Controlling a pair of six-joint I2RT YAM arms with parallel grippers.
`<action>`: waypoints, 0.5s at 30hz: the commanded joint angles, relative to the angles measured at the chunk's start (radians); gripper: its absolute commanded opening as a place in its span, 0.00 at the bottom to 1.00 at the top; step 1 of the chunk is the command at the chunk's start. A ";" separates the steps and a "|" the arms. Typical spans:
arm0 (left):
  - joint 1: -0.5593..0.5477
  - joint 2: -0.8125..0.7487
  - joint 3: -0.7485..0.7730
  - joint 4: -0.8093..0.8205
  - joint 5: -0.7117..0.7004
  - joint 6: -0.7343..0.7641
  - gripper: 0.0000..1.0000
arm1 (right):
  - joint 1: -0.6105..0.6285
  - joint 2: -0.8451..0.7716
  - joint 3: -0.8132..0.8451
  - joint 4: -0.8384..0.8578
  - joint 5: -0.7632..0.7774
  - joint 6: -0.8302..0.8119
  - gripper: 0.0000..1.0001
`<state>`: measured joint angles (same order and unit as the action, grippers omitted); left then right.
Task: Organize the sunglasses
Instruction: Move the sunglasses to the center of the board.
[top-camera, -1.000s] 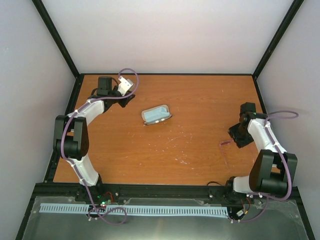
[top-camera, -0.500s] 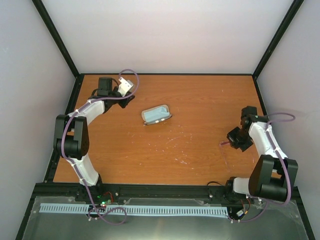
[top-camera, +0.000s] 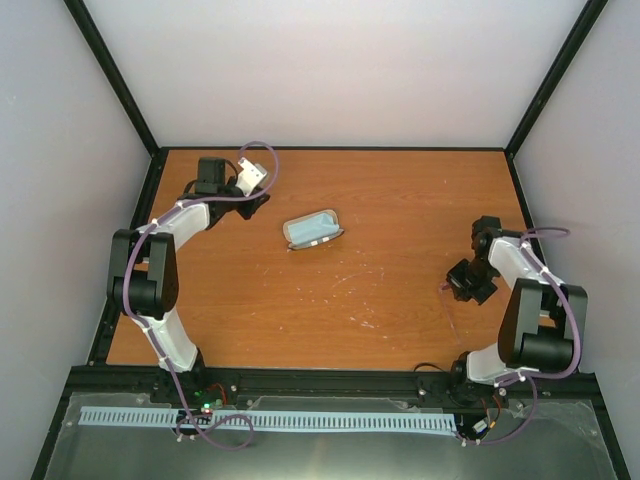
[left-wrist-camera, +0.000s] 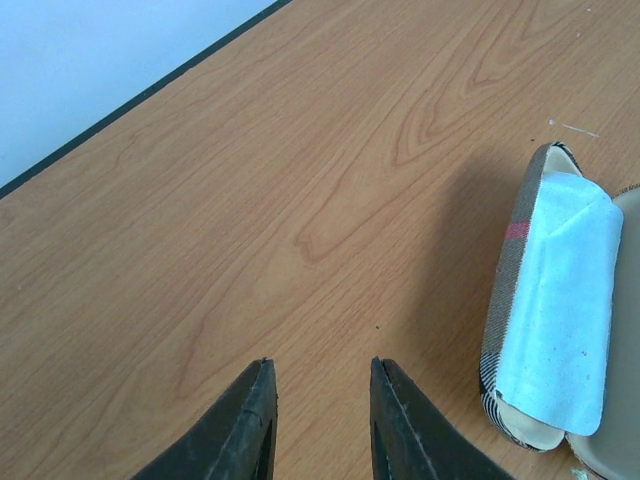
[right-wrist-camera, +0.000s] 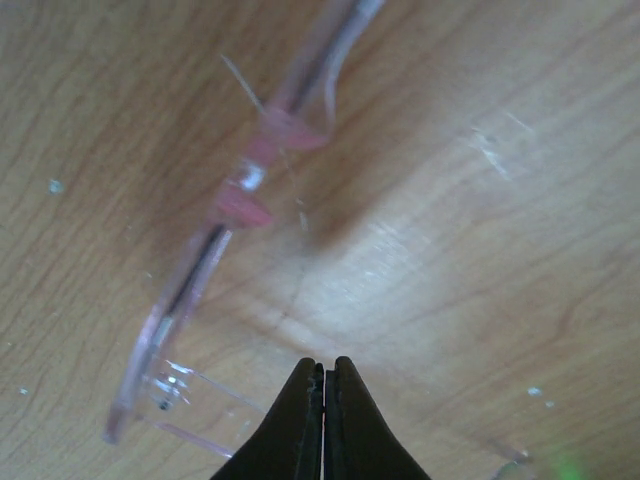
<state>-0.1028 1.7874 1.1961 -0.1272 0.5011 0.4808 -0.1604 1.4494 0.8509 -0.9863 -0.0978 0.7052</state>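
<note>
The sunglasses lie low over the table at the right; their pink translucent frame fills the right wrist view. My right gripper is shut, its tips meeting where a clear slim arm of the sunglasses runs in from the left. The brown striped case lies open mid-table with the light blue cloth in it. My left gripper is open and empty, over bare wood just left of the case.
Black frame rails border the table at left, right and back. White walls rise behind. Small white specks and scratches mark the wood near the middle.
My right arm has drawn in and turned, its gripper shifting slightly left and nearer over the sunglasses. The sunglasses stay at about the same spot. The left arm has barely moved.
</note>
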 joint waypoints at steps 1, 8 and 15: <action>0.003 -0.010 -0.004 0.003 -0.002 -0.001 0.28 | 0.046 0.061 0.043 0.041 0.004 -0.011 0.03; 0.003 -0.015 -0.016 0.009 -0.014 0.010 0.28 | 0.143 0.138 0.084 0.077 -0.021 0.025 0.03; 0.003 -0.020 -0.021 0.019 -0.017 0.015 0.28 | 0.218 0.225 0.165 0.136 -0.048 0.058 0.03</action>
<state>-0.1028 1.7874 1.1767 -0.1268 0.4828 0.4812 0.0269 1.6318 0.9550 -0.9028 -0.1268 0.7300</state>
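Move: The right hand, fingers shut and empty, is down low behind the sunglasses' lens front, between the temples that reach back towards the base; the middle of that front is about 4 cm ahead, 3 cm to the right and 2 cm below. The open glasses case with the cloth in it lies some 20 cm ahead and 33 cm to the left, a few centimetres lower. From the left hand, the sunglasses are roughly 21 cm back, 47 cm to the right and 11 cm below. The right hand sweeps left and forward in about equal parts, roughly 6 cm in all, sinking some 1.5 cm as it goes and turning about 10 degrees counter-clockwise with the fingers still pointing down. Its fingers stay shut and don't grip: the closed tips come up against the back of the left lens rim and push the sunglasses along, in the direction of the glasses case and the middle of the board. ##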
